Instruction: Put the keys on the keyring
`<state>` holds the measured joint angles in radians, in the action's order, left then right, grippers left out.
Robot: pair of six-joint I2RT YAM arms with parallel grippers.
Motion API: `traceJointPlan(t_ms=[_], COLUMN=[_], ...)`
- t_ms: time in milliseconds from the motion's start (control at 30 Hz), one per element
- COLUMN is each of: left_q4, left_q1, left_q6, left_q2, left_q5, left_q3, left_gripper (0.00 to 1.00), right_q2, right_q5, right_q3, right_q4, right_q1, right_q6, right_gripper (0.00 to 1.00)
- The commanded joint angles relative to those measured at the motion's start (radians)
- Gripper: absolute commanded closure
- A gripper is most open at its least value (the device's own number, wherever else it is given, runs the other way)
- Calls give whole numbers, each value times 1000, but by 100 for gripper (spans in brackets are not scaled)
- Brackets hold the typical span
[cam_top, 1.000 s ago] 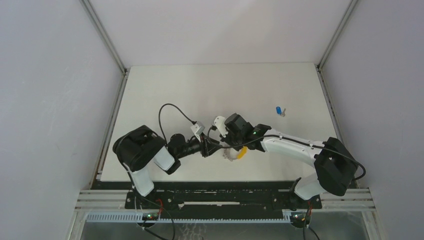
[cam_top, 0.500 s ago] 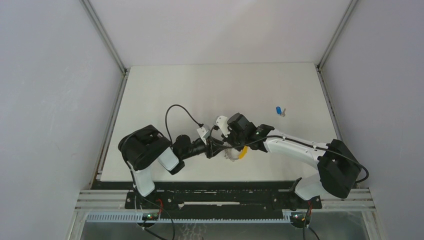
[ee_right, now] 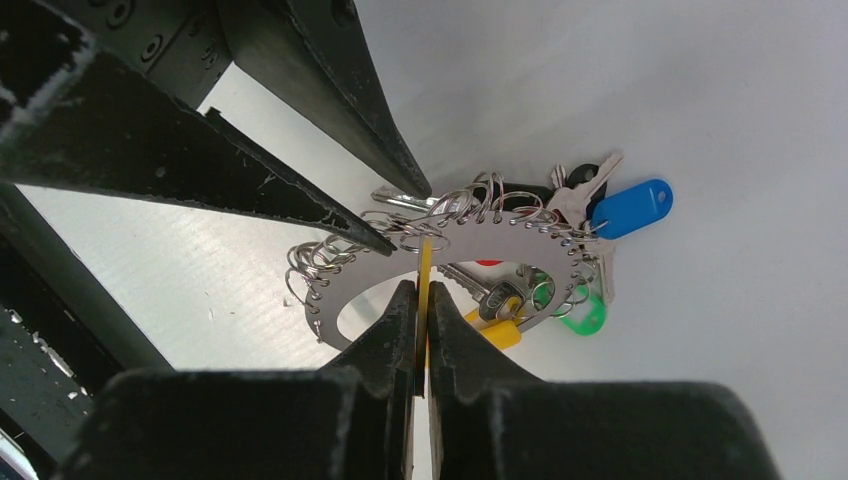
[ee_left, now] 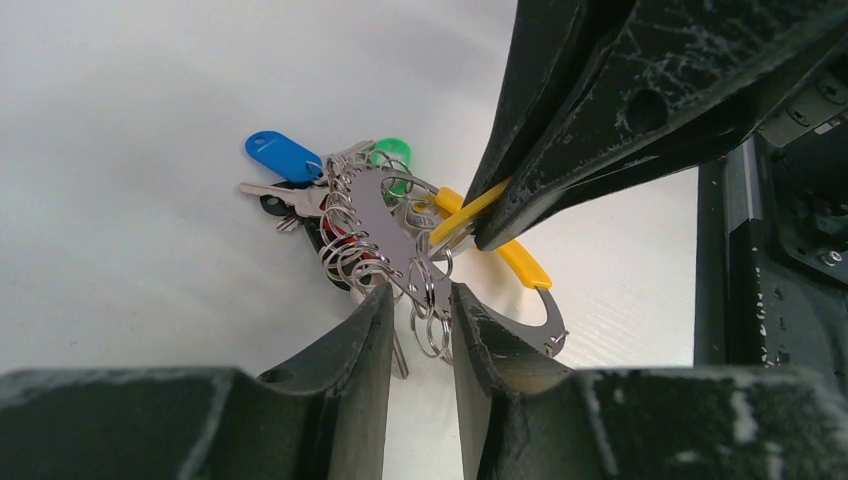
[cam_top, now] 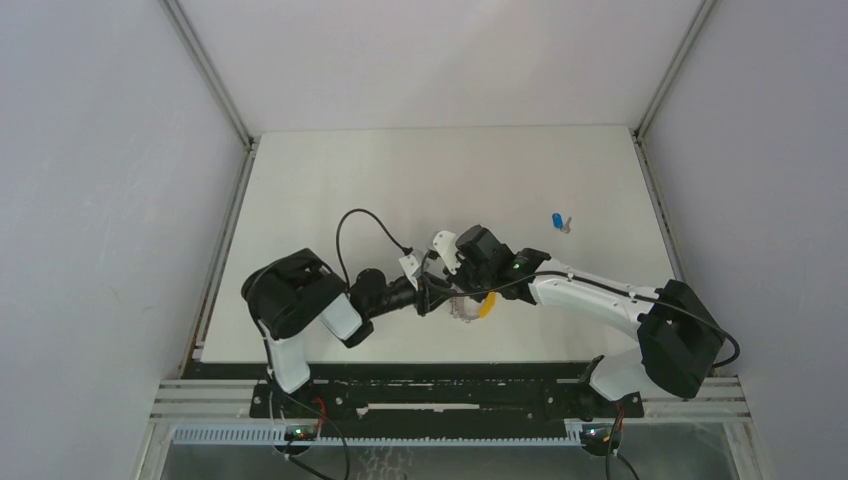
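The keyring (ee_left: pixel 375 215) is a curved silver plate strung with several small split rings and blue, green, red and yellow tagged keys; it lies on the white table (cam_top: pixel 400 190). My right gripper (ee_right: pixel 421 290) is shut on a yellow key tag (ee_right: pixel 424 262), seen edge-on just over the plate (ee_right: pixel 500 235). My left gripper (ee_left: pixel 420 295) stands narrowly open, its fingertips on either side of the plate's ring-lined end. Both grippers meet over the keyring (cam_top: pixel 463 308) in the top view. A loose blue key (cam_top: pixel 558 221) lies apart at the right.
The right gripper's black fingers (ee_left: pixel 620 110) fill the upper right of the left wrist view. The left gripper's fingers (ee_right: pixel 300 190) cross the upper left of the right wrist view. Grey walls enclose the table, and a black cable (cam_top: pixel 360 225) loops over the left arm.
The left arm has moved right, up to the keyring, and its jaws have narrowed a little. The right gripper and the yellow tag have hardly moved.
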<state>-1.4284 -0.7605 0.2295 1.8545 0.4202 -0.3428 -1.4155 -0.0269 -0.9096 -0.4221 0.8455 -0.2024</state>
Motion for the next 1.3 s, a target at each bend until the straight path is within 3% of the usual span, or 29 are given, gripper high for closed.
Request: traceJointPlan(t_ms=[0, 267, 467, 900, 1267], left_q4=[-44, -43, -44, -45, -50], left_q1=[-12, -16, -23, -35, -39], left_q6=[-38, -48, -67, -97, -83], left_q2=[11, 26, 20, 5, -1], left_q5=[3, 4, 9, -55, -65], left_q3=[-41, -49, -47, -18, -17], left_gripper=[69, 80, 99, 100, 100], right_q2=[39, 48, 50, 73, -25], right_q5=[-10, -20, -15, 23, -45], right_q3=[-2, -2, -2, 22, 35], right_q4=[34, 33, 22, -30, -50], right_q1=[-3, -2, -4, -72, -113], right_q6=[0, 3, 7, 97, 162], right_gripper=[100, 100, 100, 100, 100])
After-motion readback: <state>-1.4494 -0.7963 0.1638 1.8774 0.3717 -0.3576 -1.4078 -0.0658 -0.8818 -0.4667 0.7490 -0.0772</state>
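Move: The small ring stands just off the left hand's open fingertips, about 1 cm to the right, level ahead and at about the same height. The keyring hoop's middle lies some 5 cm right of the left hand, 2 cm back and 4 cm below, its yellow grip about 9 cm right, 2 cm back and 5 cm below. From the right hand, the small ring is roughly 1 cm ahead, 1 cm left and 2 cm below. Left pinches the small ring and holds; right, still gripping the yellow tag, then moves about 3 cm right. ##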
